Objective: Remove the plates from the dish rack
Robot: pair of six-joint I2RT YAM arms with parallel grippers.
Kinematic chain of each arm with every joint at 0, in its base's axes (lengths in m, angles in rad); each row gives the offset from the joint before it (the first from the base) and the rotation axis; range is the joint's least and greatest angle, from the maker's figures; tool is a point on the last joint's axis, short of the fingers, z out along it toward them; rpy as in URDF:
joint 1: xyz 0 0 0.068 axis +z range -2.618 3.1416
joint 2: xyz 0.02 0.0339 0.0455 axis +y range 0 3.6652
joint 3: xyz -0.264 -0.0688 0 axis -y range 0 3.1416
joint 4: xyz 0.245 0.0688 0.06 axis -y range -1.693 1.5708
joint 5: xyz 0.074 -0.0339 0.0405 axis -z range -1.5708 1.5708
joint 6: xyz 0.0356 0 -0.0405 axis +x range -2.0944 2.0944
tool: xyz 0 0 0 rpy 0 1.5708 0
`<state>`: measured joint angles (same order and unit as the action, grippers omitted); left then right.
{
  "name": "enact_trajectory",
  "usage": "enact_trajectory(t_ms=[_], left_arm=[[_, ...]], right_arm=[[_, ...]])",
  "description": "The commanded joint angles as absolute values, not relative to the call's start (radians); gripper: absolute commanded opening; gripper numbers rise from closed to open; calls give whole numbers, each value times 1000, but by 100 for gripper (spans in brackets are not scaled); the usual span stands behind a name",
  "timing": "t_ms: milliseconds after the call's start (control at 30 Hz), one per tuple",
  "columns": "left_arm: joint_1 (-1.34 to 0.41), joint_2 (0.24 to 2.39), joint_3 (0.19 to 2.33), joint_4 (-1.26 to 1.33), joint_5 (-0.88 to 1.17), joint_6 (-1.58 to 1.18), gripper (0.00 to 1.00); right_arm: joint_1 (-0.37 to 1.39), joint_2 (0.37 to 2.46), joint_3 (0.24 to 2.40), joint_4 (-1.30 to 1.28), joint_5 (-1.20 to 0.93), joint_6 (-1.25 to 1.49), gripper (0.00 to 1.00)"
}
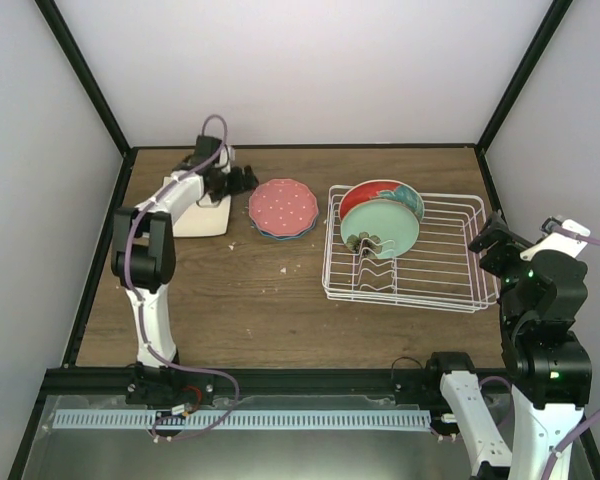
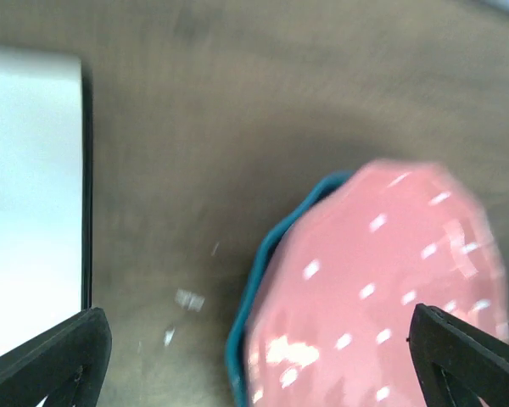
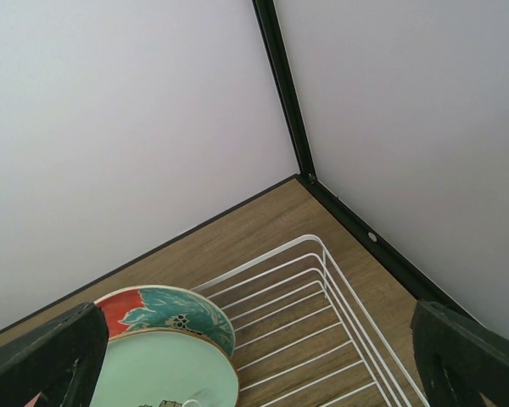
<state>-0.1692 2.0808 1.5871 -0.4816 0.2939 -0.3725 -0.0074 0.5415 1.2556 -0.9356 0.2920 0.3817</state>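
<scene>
The white wire dish rack (image 1: 440, 255) stands at the right. The large red-and-teal plate (image 1: 378, 190) and the mint green plate (image 1: 382, 228) stand upright in its left end; both also show in the right wrist view, the red-and-teal plate (image 3: 174, 309) behind the mint plate (image 3: 165, 373). The pink polka-dot plate (image 1: 283, 206) lies on the blue plate (image 2: 259, 284) on the table. The beige square plate (image 1: 202, 216) lies at back left. My left gripper (image 1: 242, 180) is open and empty above the pink plate (image 2: 382, 288). My right gripper (image 1: 488, 240) is open and empty at the rack's right end.
The wooden table (image 1: 250, 300) is bounded by a black frame and pale walls. The right part of the rack (image 3: 322, 314) holds nothing. A small dark flower is painted on the mint plate.
</scene>
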Motion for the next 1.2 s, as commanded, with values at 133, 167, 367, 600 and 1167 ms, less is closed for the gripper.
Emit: enact_trajectory(t_ms=[133,167,367,600,1167], left_arm=[[-339,1920,1948,-339,525,-4,90],[-383,1912,1968,-355,565,94,89],[-626,1857,1907,-421,557,482,72],[-789,1860,1766,-367,400,719,54],[-836,2049,1813,-268,247,807,51]], right_arm=[[5,531,1239,-908,286,386,100],[5,535,1238,-900,279,389,100],[5,549,1251,-884,272,385,100],[5,534,1280,-928,302,373,100],[5,528,1304,-966,305,331,100]])
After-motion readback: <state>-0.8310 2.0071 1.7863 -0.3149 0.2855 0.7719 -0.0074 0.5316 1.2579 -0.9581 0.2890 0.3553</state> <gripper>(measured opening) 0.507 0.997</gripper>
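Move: The green plate, standing on edge in the dish rack, has its middle about 36 cm to the right of the left hand, some 14 cm back and 4 cm higher. The red floral plate stands just behind it, about 5 cm farther out. The pink plate, just laid on the table, is 9 cm right of the left hand, 5 cm back and 6 cm below. From the right hand the green plate is about 20 cm ahead, 16 cm left and 28 cm down. To the green plate's rim the empty left hand arcs over, swinging quickly about 33 cm right and 15 cm back. It leaves the stacked plates with a rise of some 30 cm, then sinks about half of that more slowly. Its wrist levels and turns clockwise until the fingers point right and slantwise down, their opening narrowing to about half, one pad lined up to either side of the rim. ##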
